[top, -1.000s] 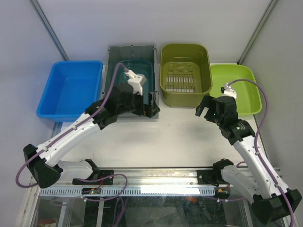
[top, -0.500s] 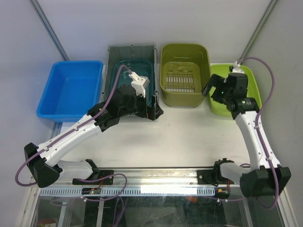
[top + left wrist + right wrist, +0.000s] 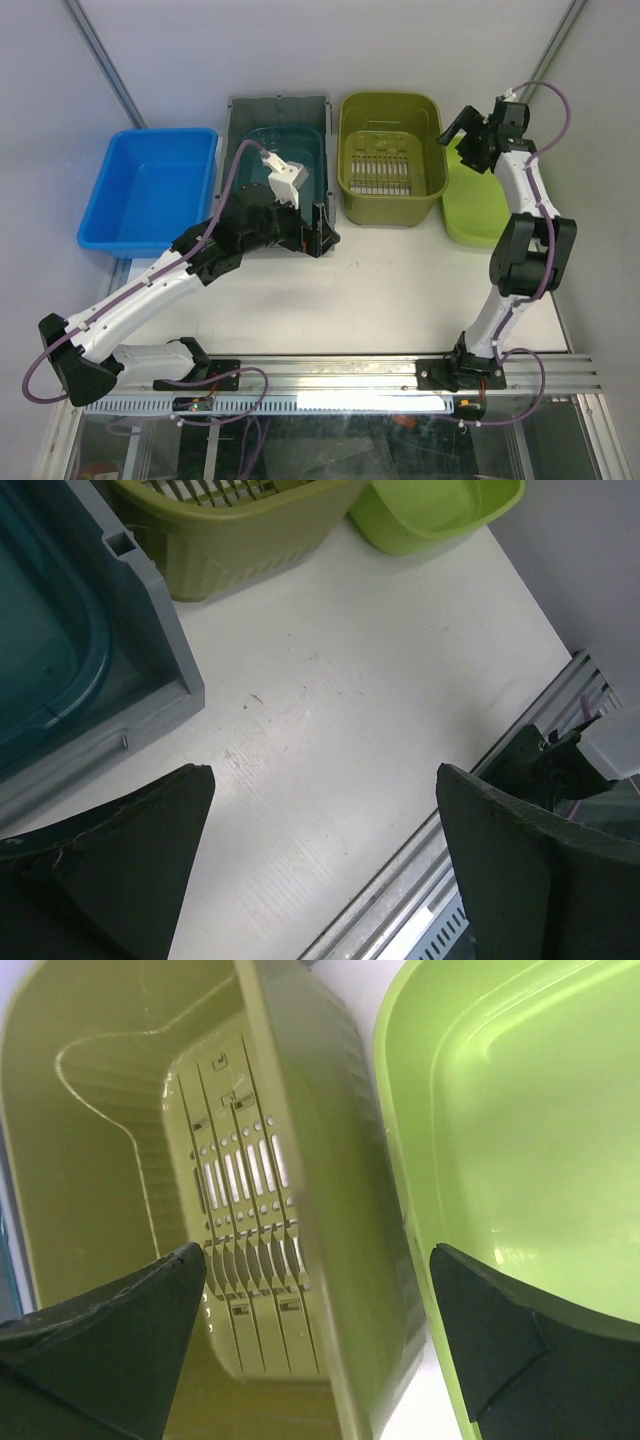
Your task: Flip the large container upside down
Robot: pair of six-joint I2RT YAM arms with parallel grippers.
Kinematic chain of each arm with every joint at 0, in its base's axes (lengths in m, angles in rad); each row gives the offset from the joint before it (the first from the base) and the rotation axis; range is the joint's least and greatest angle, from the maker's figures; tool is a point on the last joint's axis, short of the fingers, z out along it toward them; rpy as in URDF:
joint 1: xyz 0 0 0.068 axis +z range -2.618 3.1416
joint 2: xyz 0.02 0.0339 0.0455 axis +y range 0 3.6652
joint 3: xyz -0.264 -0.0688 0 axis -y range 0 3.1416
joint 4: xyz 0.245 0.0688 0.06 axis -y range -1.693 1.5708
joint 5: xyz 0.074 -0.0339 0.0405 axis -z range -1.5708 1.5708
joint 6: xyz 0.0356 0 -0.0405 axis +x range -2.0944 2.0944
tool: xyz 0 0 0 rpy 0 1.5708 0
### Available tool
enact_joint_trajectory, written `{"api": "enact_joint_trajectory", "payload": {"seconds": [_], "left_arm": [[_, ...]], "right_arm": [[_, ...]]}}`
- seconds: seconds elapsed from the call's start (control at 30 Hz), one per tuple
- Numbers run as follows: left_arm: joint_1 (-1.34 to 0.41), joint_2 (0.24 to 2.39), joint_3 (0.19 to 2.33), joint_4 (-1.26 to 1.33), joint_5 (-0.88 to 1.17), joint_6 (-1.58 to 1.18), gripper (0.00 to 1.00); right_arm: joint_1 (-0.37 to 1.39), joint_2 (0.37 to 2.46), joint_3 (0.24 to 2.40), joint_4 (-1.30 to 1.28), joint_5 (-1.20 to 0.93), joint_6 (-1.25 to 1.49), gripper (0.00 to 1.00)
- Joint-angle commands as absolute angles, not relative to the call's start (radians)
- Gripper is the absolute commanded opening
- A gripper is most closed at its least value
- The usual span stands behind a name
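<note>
The large container, an olive-green slotted basket [image 3: 390, 165], stands upright at the back, right of centre. In the right wrist view its right wall [image 3: 330, 1210] runs between my fingers, with the slotted floor to the left. My right gripper [image 3: 462, 143] [image 3: 318, 1250] hovers open over that wall, above the gap to the lime bin, holding nothing. My left gripper [image 3: 325, 228] [image 3: 322, 772] is open and empty over bare table, at the front right corner of the grey crate [image 3: 150, 640]. In the left wrist view the basket [image 3: 250, 540] is at the top.
A blue bin [image 3: 150, 190] sits at the back left. A grey crate [image 3: 278, 100] with a teal tub [image 3: 300, 150] inside stands just left of the basket. A lime bin [image 3: 480, 205] [image 3: 520, 1140] lies close to the basket's right. The metal rail [image 3: 500, 810] borders the near table edge.
My right arm swung up and back, from in front of the lime bin to above the basket's right wall. My left gripper shifted slightly at the crate's corner. Both stayed open.
</note>
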State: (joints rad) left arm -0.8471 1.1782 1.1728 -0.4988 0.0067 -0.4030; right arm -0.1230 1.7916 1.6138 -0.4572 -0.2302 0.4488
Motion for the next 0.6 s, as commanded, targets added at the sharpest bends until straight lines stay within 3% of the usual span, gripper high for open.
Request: {"api": "enact_joint_trajectory", "payload": {"seconds": [0.0,0.27,0.57], "left_arm": [[-0.845,1.108,1.170,-0.442,-0.016,-0.351,0.99],[-0.846,1.112,1.183,-0.453,-0.016,-0.330,0.99],[-0.846,1.106,1.176,-0.457,0.001,-0.334,0.99]], "right_arm": [[-0.121,1.887,1.736,-0.426,-0.335,0.490,0.99],[-0.031,1.959,1.736,-0.334,-0.477,0.501,0.99],[0.075,2.101,1.915,-0.416,-0.503,0.522,0.99]]}}
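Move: The large container, the olive one, has its middle about 12 cm left of the right hand, level with it fore and aft and some 10 cm lower; its right rim already lies below the open fingers. The lime tray is some 12 cm to that hand's right and 4 cm back, the grey crate about 37 cm left and 3 cm back. From the left hand, the large container's middle is about 25 cm ahead and 18 cm to the right. The right hand, open, first sinks about 5 cm with a little forward, astride the large container's right wall, then sweeps left about 10 cm and slightly on forward, turning some 15 degrees counter-clockwise, so that the finger outside the wall comes up against it just below the rim and pushes the container towards the grey crate. Its fingers stay wide open on either side of the wall, while the empty left hand rises about 2 cm near the crate's near right corner and then stays. ##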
